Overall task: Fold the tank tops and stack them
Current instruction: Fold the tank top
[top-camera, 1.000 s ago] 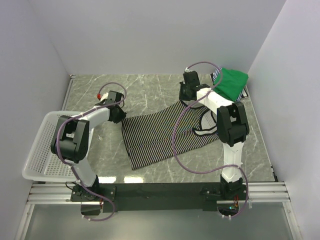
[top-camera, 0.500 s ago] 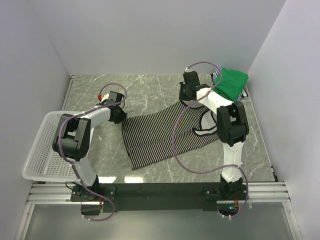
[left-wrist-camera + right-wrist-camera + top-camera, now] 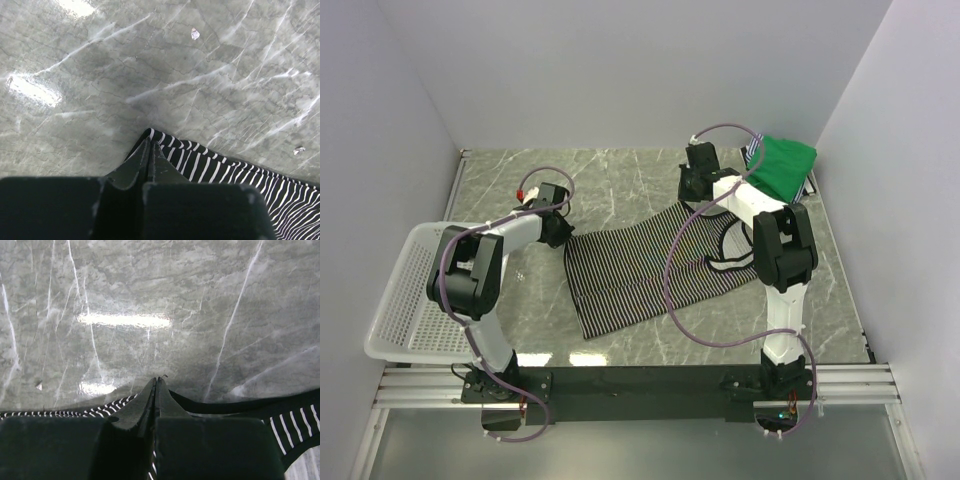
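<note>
The black-and-white striped tank top (image 3: 640, 265) lies spread flat on the marble table, hem to the left, dark-edged straps (image 3: 730, 250) to the right. My left gripper (image 3: 560, 232) is shut on its far-left hem corner (image 3: 165, 142), low at the table. My right gripper (image 3: 695, 195) is shut on the far underarm corner, also low at the table. The plain green tank top (image 3: 782, 165) lies folded in the back right corner on top of another striped piece.
A white mesh basket (image 3: 405, 300) stands at the left edge of the table. Grey walls close in the back and both sides. Purple cables loop from both arms, the right one over the striped top.
</note>
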Robot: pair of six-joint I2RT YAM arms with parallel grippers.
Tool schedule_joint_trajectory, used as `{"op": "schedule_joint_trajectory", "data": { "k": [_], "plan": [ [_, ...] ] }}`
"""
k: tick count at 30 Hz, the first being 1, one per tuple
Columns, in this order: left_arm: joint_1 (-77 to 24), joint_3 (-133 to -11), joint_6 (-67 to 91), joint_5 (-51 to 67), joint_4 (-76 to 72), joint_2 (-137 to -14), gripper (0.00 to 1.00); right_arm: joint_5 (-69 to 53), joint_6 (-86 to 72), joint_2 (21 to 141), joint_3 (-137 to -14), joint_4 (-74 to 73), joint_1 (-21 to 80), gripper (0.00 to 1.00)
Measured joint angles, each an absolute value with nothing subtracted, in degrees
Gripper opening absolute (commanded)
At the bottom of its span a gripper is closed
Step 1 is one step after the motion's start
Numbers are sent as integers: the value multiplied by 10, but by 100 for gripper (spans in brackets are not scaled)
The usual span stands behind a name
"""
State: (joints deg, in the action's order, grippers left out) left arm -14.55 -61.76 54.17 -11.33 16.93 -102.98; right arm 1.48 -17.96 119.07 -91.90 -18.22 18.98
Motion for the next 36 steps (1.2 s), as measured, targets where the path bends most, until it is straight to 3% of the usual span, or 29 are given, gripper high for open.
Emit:
{"op": "schedule_joint_trajectory", "data": {
  "k": [10, 17, 36],
  "plan": [
    [-145, -616, 543, -114, 169, -1017, 1, 17, -181, 1188, -913, -176, 188, 0],
    [-145, -590, 552, -107, 150, -936, 1, 20, -186, 1165, -883, -166, 182, 0],
    [-183, -439, 568, -98, 122, -778, 1, 43, -236, 994, -658, -99, 175, 0]
  ]
}}
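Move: At the left hand, the near-left corner of the striped tank top, which its held far corner is to be folded towards, lies some 26 cm back, 4 cm right and 1 cm lower; the white basket is about 26 cm left and 13 cm back. From the right hand, the near edge is roughly 23 cm back, 4 cm right and 5 cm below. The neck opening is about 11 cm right and 9 cm back of that hand, the green stack 21 cm right and 9 cm ahead. Keeping its pinch on the far-left corner, the left hand first lifts it about 6 cm almost straight up, tipping its fingers some 10 degrees outward, then draws back roughly 6 cm at that height. The right hand, still gripping the far edge by the shoulder, follows: back about 7 cm and 4 cm right, barely rising, turning slightly clockwise, both heading towards the near edge. ##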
